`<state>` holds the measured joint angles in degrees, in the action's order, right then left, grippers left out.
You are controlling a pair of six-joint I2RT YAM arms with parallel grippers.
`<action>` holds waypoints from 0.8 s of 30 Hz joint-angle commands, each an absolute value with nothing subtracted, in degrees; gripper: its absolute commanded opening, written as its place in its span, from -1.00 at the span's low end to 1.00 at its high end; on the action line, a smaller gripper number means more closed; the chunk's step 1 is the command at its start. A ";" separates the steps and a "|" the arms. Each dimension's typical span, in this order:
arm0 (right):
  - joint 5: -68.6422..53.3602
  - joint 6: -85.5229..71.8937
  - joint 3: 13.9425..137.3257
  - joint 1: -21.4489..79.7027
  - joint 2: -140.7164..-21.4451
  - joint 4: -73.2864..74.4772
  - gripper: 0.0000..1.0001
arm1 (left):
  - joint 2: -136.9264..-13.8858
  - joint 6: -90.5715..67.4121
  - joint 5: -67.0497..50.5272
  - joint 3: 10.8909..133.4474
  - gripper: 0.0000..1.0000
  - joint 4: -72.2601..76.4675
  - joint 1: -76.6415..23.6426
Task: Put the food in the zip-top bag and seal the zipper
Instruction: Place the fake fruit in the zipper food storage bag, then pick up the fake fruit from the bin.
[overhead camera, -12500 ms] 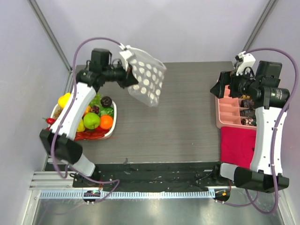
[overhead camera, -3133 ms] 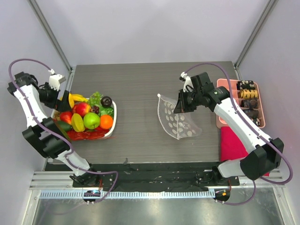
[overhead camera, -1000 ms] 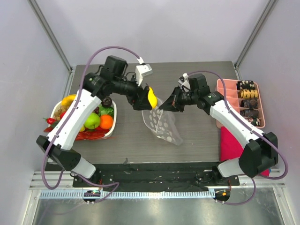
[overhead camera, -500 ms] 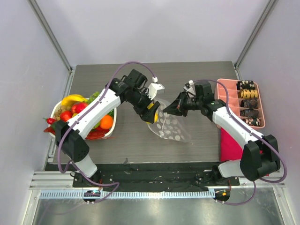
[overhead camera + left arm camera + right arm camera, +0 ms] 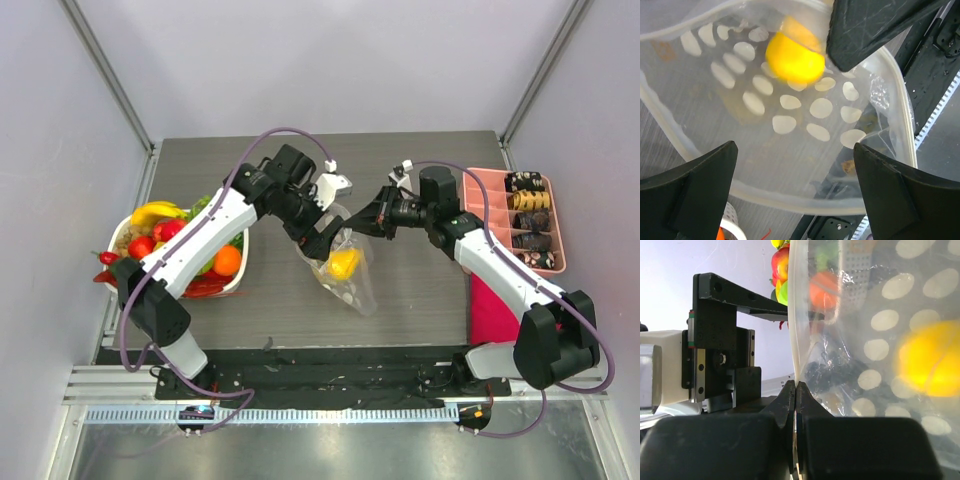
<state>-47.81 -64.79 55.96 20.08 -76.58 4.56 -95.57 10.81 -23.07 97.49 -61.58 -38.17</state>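
The zip-top bag (image 5: 350,283) hangs open over the middle of the table, clear with white dots. A yellow fruit (image 5: 343,263) lies inside it, blurred in the left wrist view as the yellow fruit (image 5: 795,62) and glowing through the film as the yellow fruit (image 5: 930,365). My left gripper (image 5: 319,243) stands open just above the bag's mouth, with wide-spread fingers (image 5: 700,185) holding nothing. My right gripper (image 5: 374,222) is shut on the bag's rim, pinching the zipper strip (image 5: 794,315) between its fingertips. More food (image 5: 190,250) stays in the white basket (image 5: 243,250) at the left.
A pink compartment tray (image 5: 485,215) with rolled-up patterned socks stands at the right edge, and a magenta cloth (image 5: 498,305) lies in front of it. The black bar of the arm bases (image 5: 330,360) runs along the near edge.
My left gripper has opened and the yellow fruit it held has dropped into the bag. The right gripper keeps its pinch on the rim, and the bag now hangs narrower.
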 commanded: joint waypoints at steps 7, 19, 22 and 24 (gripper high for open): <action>-48.52 -65.83 56.34 20.21 -74.88 -1.76 -0.98 | -84.91 2.56 -30.49 94.93 1.00 -61.96 -26.38; -45.35 -58.98 53.26 18.81 -71.10 5.70 -0.98 | -82.97 12.38 -25.59 102.73 1.00 -74.76 2.43; -45.00 -57.83 52.74 18.81 -70.75 6.42 -0.98 | -84.02 17.64 -23.39 105.46 1.00 -79.26 8.85; -44.74 -57.13 52.21 18.72 -70.66 6.59 -0.98 | -85.25 21.25 -22.07 107.30 0.99 -81.03 11.06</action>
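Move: The fruit basket, where the emptied left hand is headed, has its middle about 31 cm to that hand's left, 9 cm farther out and 16 cm lower. The orange lies 20 cm left, 5 cm out; the dark round fruit 21 cm left, 14 cm out, both similarly low. The yellow pear is already in the bag, 4 cm to the right and 8 cm below. From the right hand the basket is 40 cm left, 8 cm out, 20 cm down. The bag with the yellow pear stays pinched at its rim by the shut right fingers, which drift about 1.5 cm to the right, while the left hand, fingers already wide open, draws up and out of the mouth and sweeps some 25 cm left towards the fruit basket, rising 8 cm and edging forward 6, its wrist turning roughly 45 degrees counter-clockwise. ##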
